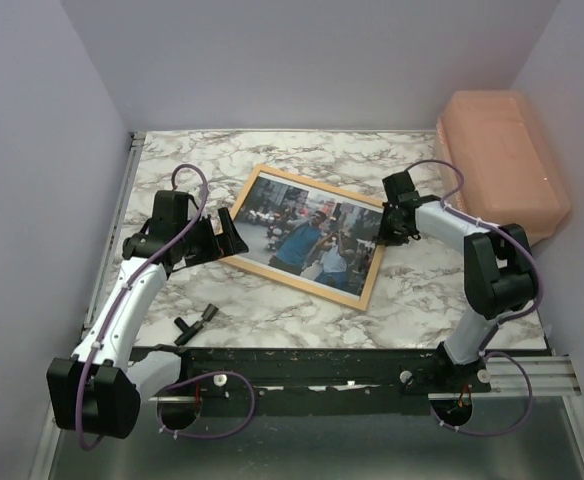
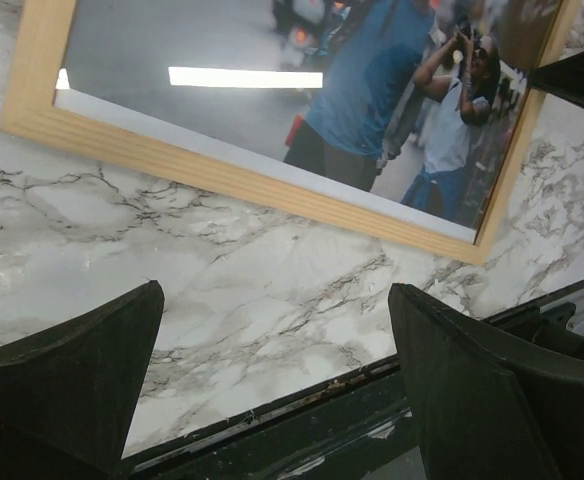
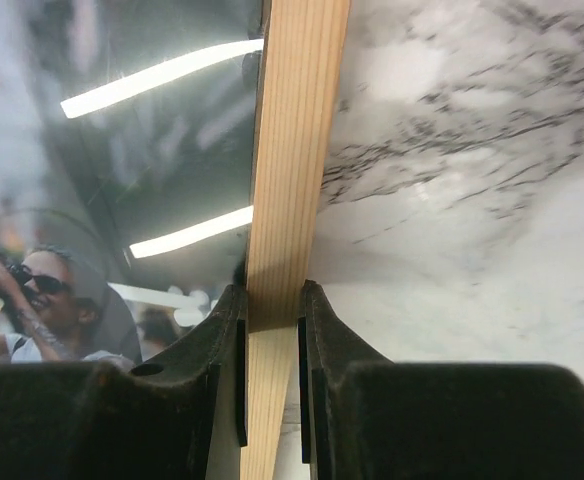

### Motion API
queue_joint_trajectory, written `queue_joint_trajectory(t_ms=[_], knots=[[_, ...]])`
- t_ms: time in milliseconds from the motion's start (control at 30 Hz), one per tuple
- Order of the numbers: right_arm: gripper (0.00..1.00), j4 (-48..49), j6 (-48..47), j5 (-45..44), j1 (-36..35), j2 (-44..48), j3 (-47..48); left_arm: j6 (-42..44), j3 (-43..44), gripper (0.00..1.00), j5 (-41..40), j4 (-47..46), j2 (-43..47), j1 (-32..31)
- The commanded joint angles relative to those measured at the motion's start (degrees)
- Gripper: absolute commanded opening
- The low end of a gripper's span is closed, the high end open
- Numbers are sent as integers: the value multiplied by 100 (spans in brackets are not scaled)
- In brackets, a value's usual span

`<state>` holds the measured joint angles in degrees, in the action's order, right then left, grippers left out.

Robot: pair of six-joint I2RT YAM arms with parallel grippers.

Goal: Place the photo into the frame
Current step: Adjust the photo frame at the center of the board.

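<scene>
The frame (image 1: 292, 283), thin light wood with a glossy pane, lies flat and slightly turned on the marble table. The photo (image 1: 307, 235), a colour street picture of people, shows face-up behind the pane. My right gripper (image 1: 384, 228) is at the frame's right side. In the right wrist view its jaws are shut on the wooden rail (image 3: 297, 150), one finger over the pane and one over the marble. My left gripper (image 1: 227, 232) hovers by the frame's left corner. It is open, with only marble between its fingers (image 2: 72, 380), and the frame (image 2: 222, 170) lies just beyond them.
A salmon plastic box (image 1: 502, 160) sits at the back right against the wall. A small black part (image 1: 197, 320) lies on the marble near the front left. The table's dark front rail (image 1: 322, 365) runs between the arm bases. Walls close in three sides.
</scene>
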<state>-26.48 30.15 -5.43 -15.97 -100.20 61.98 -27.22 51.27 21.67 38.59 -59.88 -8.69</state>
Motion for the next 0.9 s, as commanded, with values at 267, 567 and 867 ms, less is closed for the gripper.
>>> queue_joint_trajectory(t_ms=[267,567,867], knots=[[57,-670,-734,-901,137,-118,542,-102,775,99,-846,-241,-1805,42],[72,-421,43,888,341,569,-189,-134,2001,97,-1677,271,-3456,57],[73,161,571,2275,513,622,-1019,196,2544,95,-1340,642,-4422,60]])
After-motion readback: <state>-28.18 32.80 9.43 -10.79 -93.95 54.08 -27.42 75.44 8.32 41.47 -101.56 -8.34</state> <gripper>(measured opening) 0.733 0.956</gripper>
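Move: The right hand already pinches the photo frame's right rail, about 1 cm below its hand point. Its far-right corner lies roughly 10 cm ahead and level sideways, the near-right corner 18 cm back and 5 cm left. From the open left hand the left rail's middle is some 22 cm ahead, 1 cm left and 16 below; the near-left corner 10 cm ahead, 6 left; the black tool 6 cm back, 12 left. Still pinching the right rail, the right hand drags it about 3 cm to the right and slightly forward, then opens and lets go; it lifts some 2 cm, backs about 6 cm along the rail towards the near-right corner, drifting left, and sinks again, open and astride the rail. The left hand, open, swoops about 12 cm forward and 9 down towards the left rail, tipping to point more steeply down. ##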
